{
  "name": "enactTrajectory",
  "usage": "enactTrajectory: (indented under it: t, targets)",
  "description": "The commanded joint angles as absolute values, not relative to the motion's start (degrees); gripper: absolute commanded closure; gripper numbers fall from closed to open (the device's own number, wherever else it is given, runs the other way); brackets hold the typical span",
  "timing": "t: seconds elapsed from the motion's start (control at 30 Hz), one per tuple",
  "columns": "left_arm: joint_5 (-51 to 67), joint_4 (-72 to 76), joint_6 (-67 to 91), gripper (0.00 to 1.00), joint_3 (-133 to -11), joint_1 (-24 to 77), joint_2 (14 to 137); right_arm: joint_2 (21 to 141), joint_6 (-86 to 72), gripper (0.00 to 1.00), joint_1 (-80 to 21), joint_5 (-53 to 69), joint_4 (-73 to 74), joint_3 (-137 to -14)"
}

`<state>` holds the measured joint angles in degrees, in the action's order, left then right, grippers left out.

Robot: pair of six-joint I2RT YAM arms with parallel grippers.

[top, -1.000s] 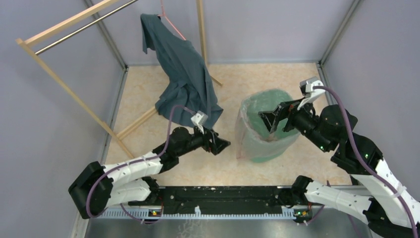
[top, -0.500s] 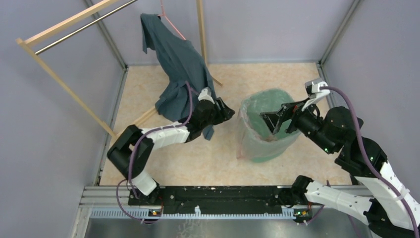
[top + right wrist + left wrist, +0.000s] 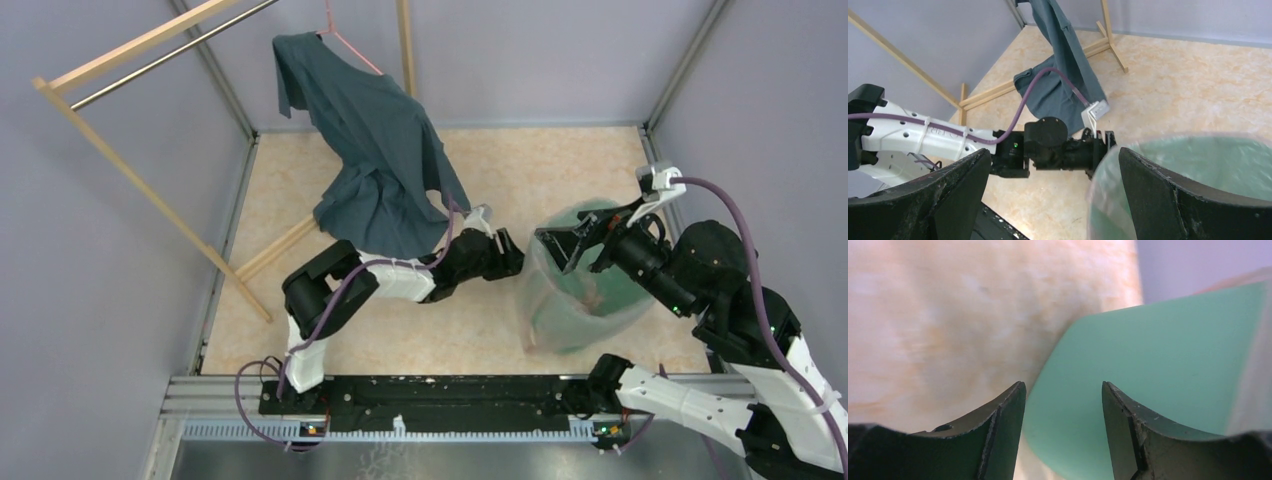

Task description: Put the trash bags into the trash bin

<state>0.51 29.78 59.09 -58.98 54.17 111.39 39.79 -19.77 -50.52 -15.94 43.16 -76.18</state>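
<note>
The teal-green trash bin (image 3: 600, 300) stands at the right of the floor, leaning slightly. The thin pink translucent trash bag (image 3: 540, 305) is draped over its rim and down its outside. My left gripper (image 3: 512, 255) reaches low against the bin's left side. In the left wrist view its jaws (image 3: 1063, 386) stand apart, with the bin's green wall (image 3: 1158, 365) just beyond them and nothing pinched that I can see. My right gripper (image 3: 558, 248) hangs wide open above the left part of the rim. In the right wrist view the bag-covered rim (image 3: 1108, 200) lies by its right finger (image 3: 1173, 200).
A dark blue-grey shirt (image 3: 385, 170) hangs from a pink hanger on the wooden rack (image 3: 140, 190) at the back left, its hem behind my left arm. Grey walls close in the floor on three sides. A black rail (image 3: 430, 395) runs along the near edge.
My left arm has swept right, from the middle of the floor to the bin's side, and its jaws have narrowed. The bin and bag have shifted right. My right gripper barely moved.
</note>
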Motion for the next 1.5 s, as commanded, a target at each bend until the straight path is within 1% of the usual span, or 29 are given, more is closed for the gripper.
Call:
enactTrajectory:
  t: [0.0,0.17,0.27,0.33,0.47,0.57,0.7,0.87,1.0,1.17,1.33,1.47]
  targets:
    - [-0.7,37.4,61.8,0.36,-65.7,58.1,115.0,39.1,-20.8,0.01,-50.7,-15.0,43.0,-77.6]
    - [2.1,36.2,61.9,0.34,-71.3,58.9,119.9,39.0,-21.5,0.01,-50.7,-14.3,43.7,-77.6]
    - [1.1,34.0,58.5,0.28,-71.1,58.4,118.6,38.7,-21.6,0.01,-50.7,-14.6,44.5,-77.6]
    - [0.5,30.2,55.7,0.23,-69.9,57.5,114.8,38.8,-21.4,0.01,-50.7,-15.1,45.2,-77.6]
    - [-4.7,21.8,49.3,0.14,-63.5,55.5,102.7,38.9,-20.7,0.01,-50.7,-16.3,45.7,-77.6]
    - [-10.2,12.3,44.5,0.09,-58.5,55.1,89.8,39.2,-19.4,0.01,-50.7,-17.6,45.5,-77.9]
    - [-13.0,1.2,40.7,0.01,-53.8,55.1,70.7,41.2,-17.2,0.01,-50.7,-19.7,47.0,-79.8]
    - [-10.9,-7.7,34.3,0.01,-53.5,55.1,48.6,43.2,-14.4,0.01,-50.8,-19.4,47.4,-82.7]
    - [-10.9,-13.7,29.8,0.01,-58.0,55.1,37.7,43.6,-12.9,0.01,-50.8,-18.1,45.5,-84.7]
    - [-12.7,-21.2,22.2,0.01,-67.3,55.1,31.8,45.1,-12.0,0.01,-50.8,-18.1,44.8,-88.6]
    - [-13.6,-20.9,17.2,0.01,-72.8,55.1,29.2,46.1,-11.3,0.01,-50.8,-19.7,44.3,-91.1]
    - [-14.8,-20.8,14.8,0.01,-74.9,55.1,29.0,46.4,-11.5,0.01,-50.8,-20.9,43.7,-92.4]
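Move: The green bin's middle lies about 13 cm to the right of the left hand and 5 cm nearer the base, roughly 2 cm above it; the trash bag lining it has about the same middle, 3 cm higher. The shirt's low drape is some 25 cm left of that hand, 14 cm farther out and 5 cm lower. From the right hand the bin's middle is about 4 cm ahead, 8 cm right and 28 cm below. Already against the bin's left side, the left fingertips push it on to the right, about 7 cm and slightly back, then leave it while the fingers spread fully. The left hand swings away up and left, some 40 cm each way, drawing back past its starting reach as its fingertips tilt up over 50 degrees. Late on, the open right hand rises about 6 cm above the bin. ##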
